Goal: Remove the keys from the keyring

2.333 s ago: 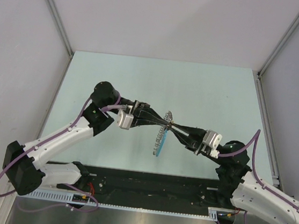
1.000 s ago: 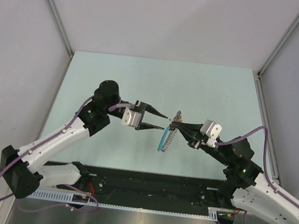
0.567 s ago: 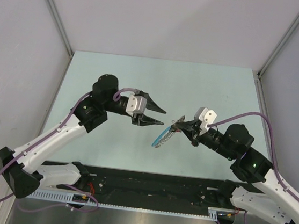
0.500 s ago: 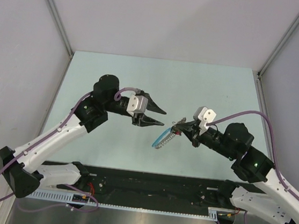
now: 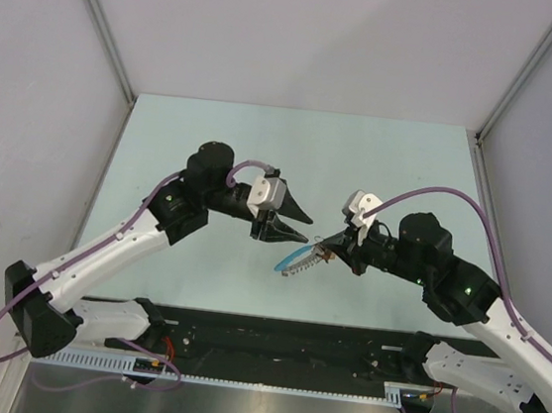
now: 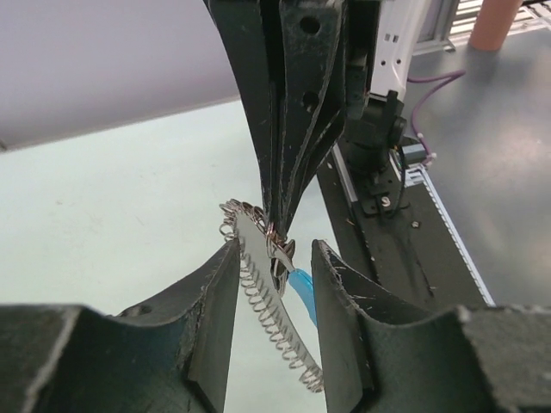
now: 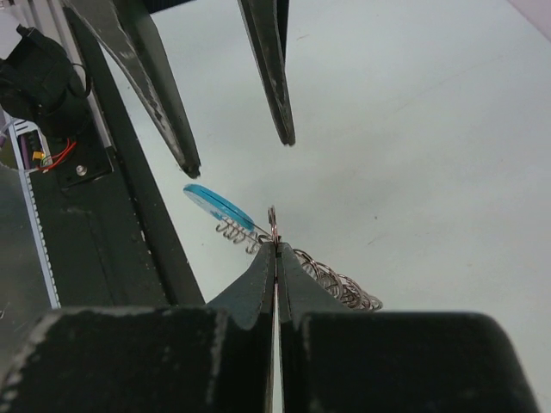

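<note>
My right gripper [image 5: 326, 255] is shut on the thin wire keyring [image 7: 273, 220], holding it above the table. From the ring hang a bright blue strap [image 5: 293, 261] and a flat silvery strip edged with wire coil loops [image 6: 269, 297]. The keys [image 6: 281, 256] show as a small dull metal cluster just under the right fingertips. My left gripper [image 5: 307, 229] is open just left of the ring. In the left wrist view its fingers [image 6: 217, 301] stand either side of the strip without gripping it. In the right wrist view the left gripper [image 7: 241, 157] hangs just beyond the strap [image 7: 219, 205].
The pale green table [image 5: 380, 169] is bounded by grey walls at the left, back and right. A black base rail [image 5: 271, 338] with cables runs along the near edge, below both grippers.
My left gripper has opened. The right gripper has shifted slightly left and lower, and the blue strap now lies flatter.
</note>
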Action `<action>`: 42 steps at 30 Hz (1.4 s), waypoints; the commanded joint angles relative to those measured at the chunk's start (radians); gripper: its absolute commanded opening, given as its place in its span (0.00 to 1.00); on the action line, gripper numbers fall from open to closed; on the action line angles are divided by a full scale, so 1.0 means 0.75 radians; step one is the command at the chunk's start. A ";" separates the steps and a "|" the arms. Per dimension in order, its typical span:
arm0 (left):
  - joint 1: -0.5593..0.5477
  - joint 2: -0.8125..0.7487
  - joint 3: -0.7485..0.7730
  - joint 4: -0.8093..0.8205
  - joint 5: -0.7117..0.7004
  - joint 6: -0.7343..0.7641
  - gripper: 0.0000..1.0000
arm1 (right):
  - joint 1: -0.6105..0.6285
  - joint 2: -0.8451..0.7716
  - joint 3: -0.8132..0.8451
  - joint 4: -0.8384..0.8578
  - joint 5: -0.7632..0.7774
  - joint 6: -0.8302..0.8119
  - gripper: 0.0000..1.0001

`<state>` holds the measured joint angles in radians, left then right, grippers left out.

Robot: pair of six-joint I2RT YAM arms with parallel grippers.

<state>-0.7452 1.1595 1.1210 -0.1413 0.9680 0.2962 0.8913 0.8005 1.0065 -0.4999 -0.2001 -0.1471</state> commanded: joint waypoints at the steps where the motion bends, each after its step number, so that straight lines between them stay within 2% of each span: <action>1: -0.025 0.051 0.068 -0.088 -0.029 -0.045 0.43 | -0.008 -0.012 0.081 0.033 -0.044 0.039 0.00; 14: -0.078 0.176 0.148 -0.165 -0.049 -0.015 0.34 | -0.008 -0.010 0.084 0.018 -0.075 0.037 0.00; 19: -0.099 0.215 0.197 -0.265 -0.076 0.043 0.25 | -0.010 -0.002 0.084 0.016 -0.079 0.028 0.00; 25: -0.107 0.229 0.223 -0.357 -0.110 0.114 0.02 | -0.010 0.008 0.084 0.024 -0.083 0.030 0.00; 29: -0.107 0.209 0.201 -0.341 -0.113 0.135 0.00 | -0.012 0.015 0.084 0.030 -0.069 0.037 0.00; 31: -0.103 0.193 0.150 -0.248 -0.070 0.108 0.00 | -0.016 0.015 0.084 0.053 -0.054 0.063 0.00; 32: -0.097 0.164 0.121 -0.182 -0.066 0.078 0.00 | -0.021 0.015 0.086 0.061 -0.046 0.071 0.03; 33: -0.086 0.150 0.052 -0.026 -0.033 0.041 0.00 | -0.023 0.009 0.077 0.079 -0.044 0.079 0.09; 34: -0.056 0.139 0.021 0.063 0.006 -0.065 0.00 | -0.023 -0.002 0.069 0.094 -0.038 0.090 0.20; 35: -0.037 0.119 -0.048 0.167 0.032 -0.134 0.00 | -0.025 -0.014 0.057 0.126 -0.030 0.106 0.24; 36: -0.007 0.113 -0.079 0.375 0.075 -0.271 0.00 | -0.025 -0.053 0.027 0.149 -0.020 0.116 0.27; 38: 0.018 0.107 -0.144 0.548 0.096 -0.384 0.00 | -0.033 -0.098 -0.010 0.214 0.033 0.149 0.37; 39: 0.034 0.109 -0.155 0.670 0.106 -0.476 0.00 | -0.035 -0.159 -0.057 0.235 0.070 0.161 0.40; 40: 0.036 0.115 -0.161 0.714 0.114 -0.509 0.00 | -0.037 -0.186 -0.084 0.259 0.198 0.171 0.46; 42: 0.047 0.133 -0.179 0.855 0.133 -0.617 0.00 | -0.055 -0.279 -0.167 0.321 0.392 0.190 0.50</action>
<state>-0.7265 1.2789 0.9897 0.1150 0.9852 0.0692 0.8688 0.6983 0.9546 -0.3950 -0.1474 -0.0525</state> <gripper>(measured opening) 0.009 0.477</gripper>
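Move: My right hand still pinches the keyring right at its fingertips. From my half-open left hand, the keyring lies some 3 cm to the right, 1 cm back and 4 cm down. The blue tag hangs off it, about 5 cm back from my left hand, 2 cm left and 8 cm lower. The grey coil-edged strip hangs beside the tag, roughly 4 cm back, straight in line sideways and 8 cm below. I bring my left hand down and to the right onto the keyring, about 5 cm in all, its left side rising some 10 degrees, and shut its fingers on the ring beside my right fingertips. My right hand keeps its pinch, sinking about 1 cm, then opens, comes free and lifts some 3 cm while my left draws the ring slightly forward. ##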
